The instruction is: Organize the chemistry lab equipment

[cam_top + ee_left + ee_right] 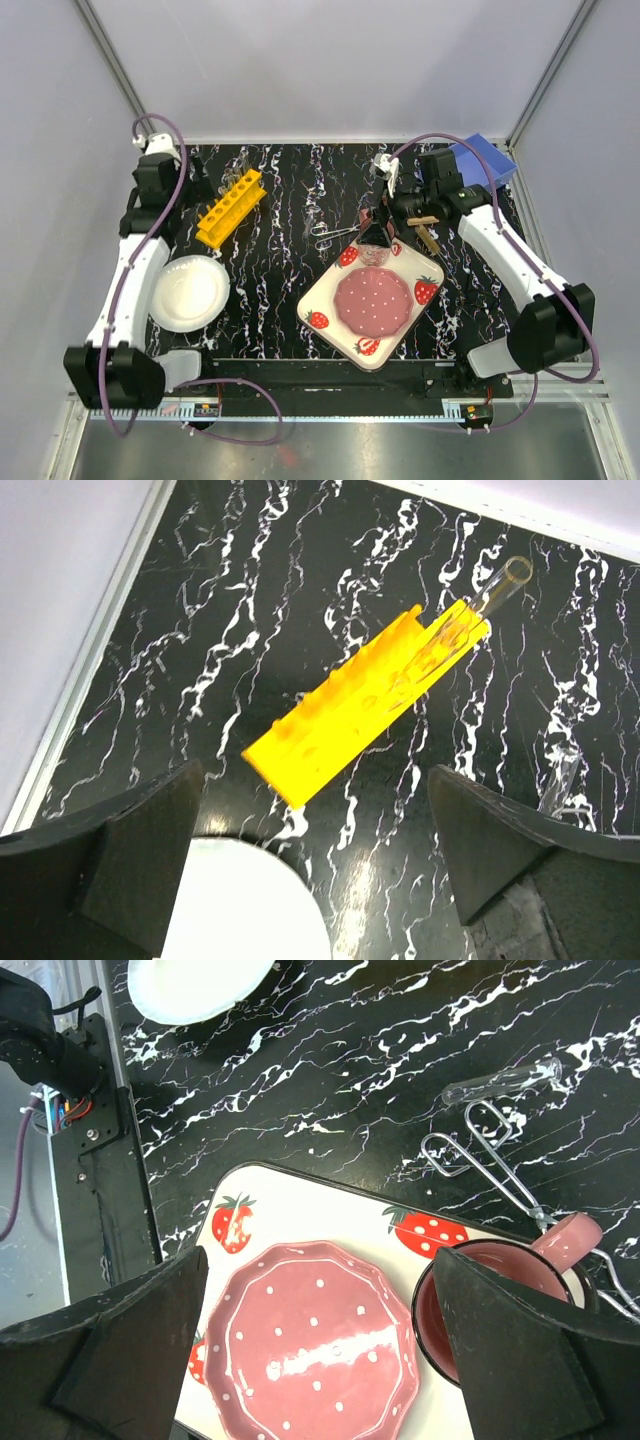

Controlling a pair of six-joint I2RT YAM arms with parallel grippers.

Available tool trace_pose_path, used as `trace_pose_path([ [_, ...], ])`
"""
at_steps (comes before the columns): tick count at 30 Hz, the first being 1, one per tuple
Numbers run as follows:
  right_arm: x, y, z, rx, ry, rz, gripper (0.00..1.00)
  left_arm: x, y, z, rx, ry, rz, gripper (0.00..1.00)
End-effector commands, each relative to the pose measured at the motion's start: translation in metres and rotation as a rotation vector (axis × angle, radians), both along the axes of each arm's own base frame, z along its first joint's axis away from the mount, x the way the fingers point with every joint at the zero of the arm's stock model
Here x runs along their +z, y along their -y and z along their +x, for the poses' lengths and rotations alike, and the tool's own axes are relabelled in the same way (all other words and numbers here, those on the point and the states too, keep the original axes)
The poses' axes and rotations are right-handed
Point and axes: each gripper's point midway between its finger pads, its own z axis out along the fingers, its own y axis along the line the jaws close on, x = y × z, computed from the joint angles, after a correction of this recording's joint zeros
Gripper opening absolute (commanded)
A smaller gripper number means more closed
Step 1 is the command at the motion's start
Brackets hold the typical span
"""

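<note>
The yellow rack lies at an angle at the back left of the black marbled table. One clear tube stands in its far end, and another tube lies on the table to its right. My left gripper hovers open and empty near the rack. The metal tongs lie mid-table next to a loose tube. A wooden clamp rests by the right arm. My right gripper hangs open and empty over the tray.
A strawberry-print tray carries a pink dotted plate and a pink mug. A round white plate sits front left. A blue box stands at the back right corner.
</note>
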Motion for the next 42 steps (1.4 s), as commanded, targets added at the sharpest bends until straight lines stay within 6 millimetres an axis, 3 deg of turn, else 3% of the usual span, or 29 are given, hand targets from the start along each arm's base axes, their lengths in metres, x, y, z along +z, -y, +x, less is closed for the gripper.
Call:
trace_pose_path([
  [1, 0.019, -0.002, 0.007, -0.001, -0.016, 0.005, 1.0, 0.013, -0.011, -0.033, 0.035, 0.074, -0.024, 0.99],
  [6, 0.024, 0.008, 0.008, -0.027, -0.025, -0.068, 1.0, 0.005, 0.015, -0.058, -0.074, 0.092, -0.149, 0.99],
  [9, 0.031, 0.011, 0.012, -0.062, -0.011, -0.082, 1.0, 0.0, 0.045, -0.068, -0.193, 0.09, -0.264, 0.99],
  [13, 0.038, 0.013, 0.02, -0.109, 0.0, -0.084, 1.0, 0.001, 0.11, -0.08, -0.464, 0.085, -0.467, 0.92],
  [15, 0.036, 0.014, 0.022, -0.126, -0.008, -0.093, 1.0, -0.008, 0.128, -0.079, -0.505, 0.04, -0.47, 0.91],
  [16, 0.034, 0.015, 0.023, -0.132, -0.01, -0.101, 1.0, -0.013, 0.147, -0.083, -0.556, 0.01, -0.464, 0.9],
  [19, 0.025, 0.02, 0.024, -0.152, -0.013, -0.13, 1.0, -0.035, 0.17, -0.079, -0.574, -0.077, -0.426, 0.89],
  [23, 0.018, 0.023, 0.017, -0.151, -0.014, -0.138, 1.0, -0.06, 0.189, -0.055, -0.553, -0.181, -0.395, 0.83],
  [25, 0.014, 0.026, 0.015, -0.155, -0.005, -0.141, 1.0, -0.091, 0.199, -0.042, -0.532, -0.28, -0.367, 0.8],
  [26, 0.013, 0.028, 0.015, -0.161, -0.002, -0.142, 1.0, -0.087, 0.205, -0.031, -0.53, -0.276, -0.354, 0.76],
  [27, 0.016, 0.028, 0.014, -0.164, 0.012, -0.134, 1.0, -0.113, 0.208, -0.022, -0.504, -0.344, -0.324, 0.74],
  [28, 0.012, 0.03, 0.013, -0.168, 0.006, -0.135, 1.0, -0.12, 0.215, -0.021, -0.511, -0.382, -0.305, 0.71],
  [29, 0.013, 0.031, 0.012, -0.17, 0.012, -0.13, 1.0, -0.11, 0.223, -0.007, -0.519, -0.363, -0.298, 0.69],
  [30, 0.012, 0.032, 0.01, -0.172, 0.014, -0.126, 1.0, -0.134, 0.228, -0.001, -0.504, -0.424, -0.259, 0.67],
  [32, 0.014, 0.034, 0.01, -0.178, 0.022, -0.113, 1.0, -0.136, 0.235, 0.015, -0.498, -0.439, -0.217, 0.64],
  [37, 0.016, 0.036, 0.006, -0.184, 0.026, -0.088, 1.0, -0.174, 0.242, 0.041, -0.469, -0.549, -0.123, 0.57],
  [42, 0.016, 0.039, 0.006, -0.188, 0.025, -0.073, 1.0, -0.191, 0.238, 0.051, -0.451, -0.588, -0.036, 0.55],
])
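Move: The clear test tube on the table lies about 26 cm right of the open left hand, some 7 cm ahead and 25 cm below. The metal tongs are about 6 cm right of the tube and 4 cm nearer; the yellow rack stands some 17 cm left of the tube and 3 cm farther out. From the right hand, the tube is about 14 cm ahead, 13 cm left and 22 cm below. The left hand sweeps some 25 cm right and 19 down towards the test tube, tipping downward, fingers narrowing. ##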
